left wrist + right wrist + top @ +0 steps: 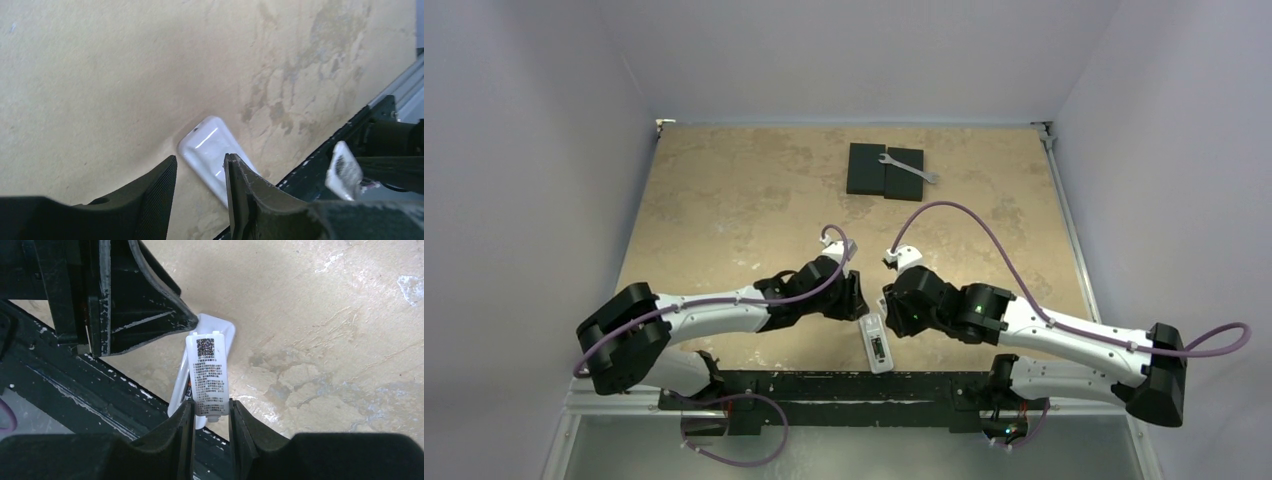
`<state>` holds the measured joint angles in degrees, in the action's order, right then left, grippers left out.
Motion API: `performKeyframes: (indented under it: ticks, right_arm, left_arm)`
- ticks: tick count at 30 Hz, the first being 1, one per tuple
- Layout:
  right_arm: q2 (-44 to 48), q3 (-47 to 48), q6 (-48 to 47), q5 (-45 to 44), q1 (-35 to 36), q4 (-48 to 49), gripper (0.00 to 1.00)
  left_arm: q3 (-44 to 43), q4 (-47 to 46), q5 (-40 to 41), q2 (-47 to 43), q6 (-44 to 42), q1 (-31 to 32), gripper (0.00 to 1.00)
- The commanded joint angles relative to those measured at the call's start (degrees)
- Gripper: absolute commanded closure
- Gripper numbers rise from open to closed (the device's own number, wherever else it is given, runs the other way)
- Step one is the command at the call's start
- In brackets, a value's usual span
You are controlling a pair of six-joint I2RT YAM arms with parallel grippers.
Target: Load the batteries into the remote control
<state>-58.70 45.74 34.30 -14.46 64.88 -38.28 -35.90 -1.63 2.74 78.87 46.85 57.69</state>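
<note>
The white remote control (877, 345) lies back-up at the table's near edge, between both grippers. My right gripper (211, 407) is shut on a white battery cover (207, 372) printed with a QR code and text, holding it tilted just above the remote control (220, 327). My left gripper (200, 160) stands open over the remote control's (205, 145) rounded end. Nothing is between its jaws. The batteries are in the remote control's open compartment.
Two flat black blocks (874, 170) lie side by side at the back of the table, a silver wrench (911, 168) resting across them. The black base rail (824, 385) runs directly in front of the remote. Grey walls close in both sides.
</note>
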Motion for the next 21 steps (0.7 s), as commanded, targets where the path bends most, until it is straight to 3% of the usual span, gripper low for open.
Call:
performKeyframes:
  ticks: [1, 16, 21]
  right_arm:
    - [2.89, -0.09, 2.40, -1.73, 0.24, -0.06, 0.78]
    - [4.64, 1.04, 2.61, -1.62, 0.25, -0.48, 0.79]
    - [3.97, 0.65, 2.43, -1.28, 0.24, -0.31, 0.79]
  left_arm:
    - [-5.89, -3.56, -4.57, 1.88, -4.20, -0.70, 0.59]
    - [-13.65, -11.58, -20.11, 19.15, -2.40, -1.09, 0.59]
    - [-13.72, -11.05, -20.94, 21.66, -1.83, -1.08, 0.60]
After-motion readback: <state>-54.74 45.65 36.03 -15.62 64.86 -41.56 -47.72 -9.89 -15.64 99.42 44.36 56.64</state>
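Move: The remote lies battery side up, its middle about 9 cm back, 4 cm right and 5 cm below the empty left hand. The battery cover in the right fingers is roughly 6 cm right, 1 cm back and 3 cm above the left hand. From the right hand, the remote's middle is some 6 cm back, 4 cm left and 11 cm down. Left hand arcs some 7 cm right past the remote's far end, up then down; right keeps the cover. ##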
